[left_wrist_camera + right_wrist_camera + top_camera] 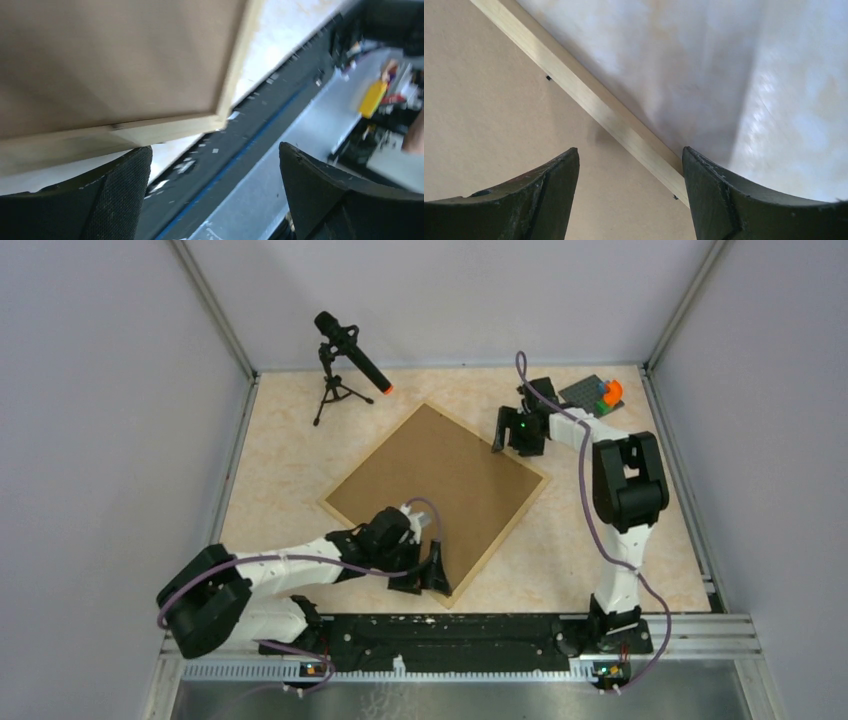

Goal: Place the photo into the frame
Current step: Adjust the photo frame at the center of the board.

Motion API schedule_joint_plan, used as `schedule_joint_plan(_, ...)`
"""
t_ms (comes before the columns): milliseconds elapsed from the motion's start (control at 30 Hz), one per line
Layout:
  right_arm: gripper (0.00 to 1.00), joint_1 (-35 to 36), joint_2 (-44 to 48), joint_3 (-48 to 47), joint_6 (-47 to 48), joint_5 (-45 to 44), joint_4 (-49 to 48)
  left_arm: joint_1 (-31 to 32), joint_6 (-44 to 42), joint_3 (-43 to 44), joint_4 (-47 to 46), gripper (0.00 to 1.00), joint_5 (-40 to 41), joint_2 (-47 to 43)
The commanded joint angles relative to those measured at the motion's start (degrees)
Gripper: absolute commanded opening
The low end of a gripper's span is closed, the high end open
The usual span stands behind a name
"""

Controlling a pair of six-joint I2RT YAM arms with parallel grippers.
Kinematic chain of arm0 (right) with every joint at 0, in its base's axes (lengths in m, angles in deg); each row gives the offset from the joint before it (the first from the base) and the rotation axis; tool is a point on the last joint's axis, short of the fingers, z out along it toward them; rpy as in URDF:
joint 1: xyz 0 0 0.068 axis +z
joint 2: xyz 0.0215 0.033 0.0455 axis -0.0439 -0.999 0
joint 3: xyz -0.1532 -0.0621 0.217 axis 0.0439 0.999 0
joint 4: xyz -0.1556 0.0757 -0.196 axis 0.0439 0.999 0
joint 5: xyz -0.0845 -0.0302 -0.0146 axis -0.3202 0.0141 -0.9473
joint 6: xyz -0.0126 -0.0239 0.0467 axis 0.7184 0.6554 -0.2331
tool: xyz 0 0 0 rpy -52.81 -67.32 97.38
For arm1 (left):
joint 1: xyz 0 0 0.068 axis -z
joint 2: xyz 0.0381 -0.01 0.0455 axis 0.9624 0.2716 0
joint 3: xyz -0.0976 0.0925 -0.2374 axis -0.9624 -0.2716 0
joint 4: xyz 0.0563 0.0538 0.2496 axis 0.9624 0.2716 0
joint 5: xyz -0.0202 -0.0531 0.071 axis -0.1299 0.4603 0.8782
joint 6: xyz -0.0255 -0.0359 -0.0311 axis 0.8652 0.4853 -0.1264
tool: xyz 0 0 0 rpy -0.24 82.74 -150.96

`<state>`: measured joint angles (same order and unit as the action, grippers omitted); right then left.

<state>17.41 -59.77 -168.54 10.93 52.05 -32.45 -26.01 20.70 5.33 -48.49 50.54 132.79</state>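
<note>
The frame point(500, 540) lies face down on the table, turned like a diamond, with the brown backing board point(435, 485) filling it. The photo is hidden. My left gripper point(425, 578) hangs open at the frame's near corner. In the left wrist view the light wood strip point(165, 131) and board point(110, 60) sit just above the left gripper point(215, 147), with nothing between its fingers. My right gripper point(510, 435) is open over the frame's far right edge. In the right wrist view the wood strip point(589, 97) runs diagonally between the right gripper's point(629, 150) fingers, beside the board point(489, 110).
A black telescope on a small tripod point(345, 360) stands at the back left. A grey plate with coloured toy blocks point(600, 395) sits at the back right, just behind the right arm. The black base rail point(450, 630) runs along the near edge. Grey walls enclose the table.
</note>
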Motion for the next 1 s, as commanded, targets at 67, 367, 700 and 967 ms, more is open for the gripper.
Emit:
schedule_joint_plan(67,0.74,0.3,3.6,-10.1,2.9,-1.9,10.6,6.7,-6.8,11.7,-11.0,0.99,-8.4,5.5)
schedule_joint_plan(367,0.68,-1.8,30.6,19.6,-7.2,-3.6,7.7,1.5,-15.4,24.5,-3.4,0.99,-3.4,3.8)
schedule_joint_plan(700,0.51,-7.1,31.3,34.6,-19.0,2.7,-10.9,0.3,-14.8,31.5,-6.5,0.97,-19.8,26.9)
schedule_joint_plan(967,0.47,-7.8,16.7,27.7,-11.9,9.7,-14.0,3.5,-12.7,31.6,-7.9,0.97,-15.4,36.0)
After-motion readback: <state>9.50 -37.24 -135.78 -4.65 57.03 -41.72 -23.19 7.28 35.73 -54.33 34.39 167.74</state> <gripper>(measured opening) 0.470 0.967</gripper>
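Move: The photo frame lies turned like a diamond, rails about 3 cm below both hands. The stretch of its near-right side that the left gripper goes for is some 13 cm to its right and 4 cm ahead; the near corner is about 6 cm right and 4 cm back. From the right gripper, the frame's right corner is roughly 8 cm right and 7 cm back, while the grey block plate stands about 19 cm right and 12 cm ahead. Lift both grippers off the frame and regrip along its near-right side. Arc the left one about 15 cm up, around the near corner, ending some 12 cm right and 4 cm forward, turned about 20 degrees clockwise, its open fingers astride that side. Hop the right one back and right, lower it with its fingers closing partway astride the rail below the right corner, then nudge forward about 3 cm. ##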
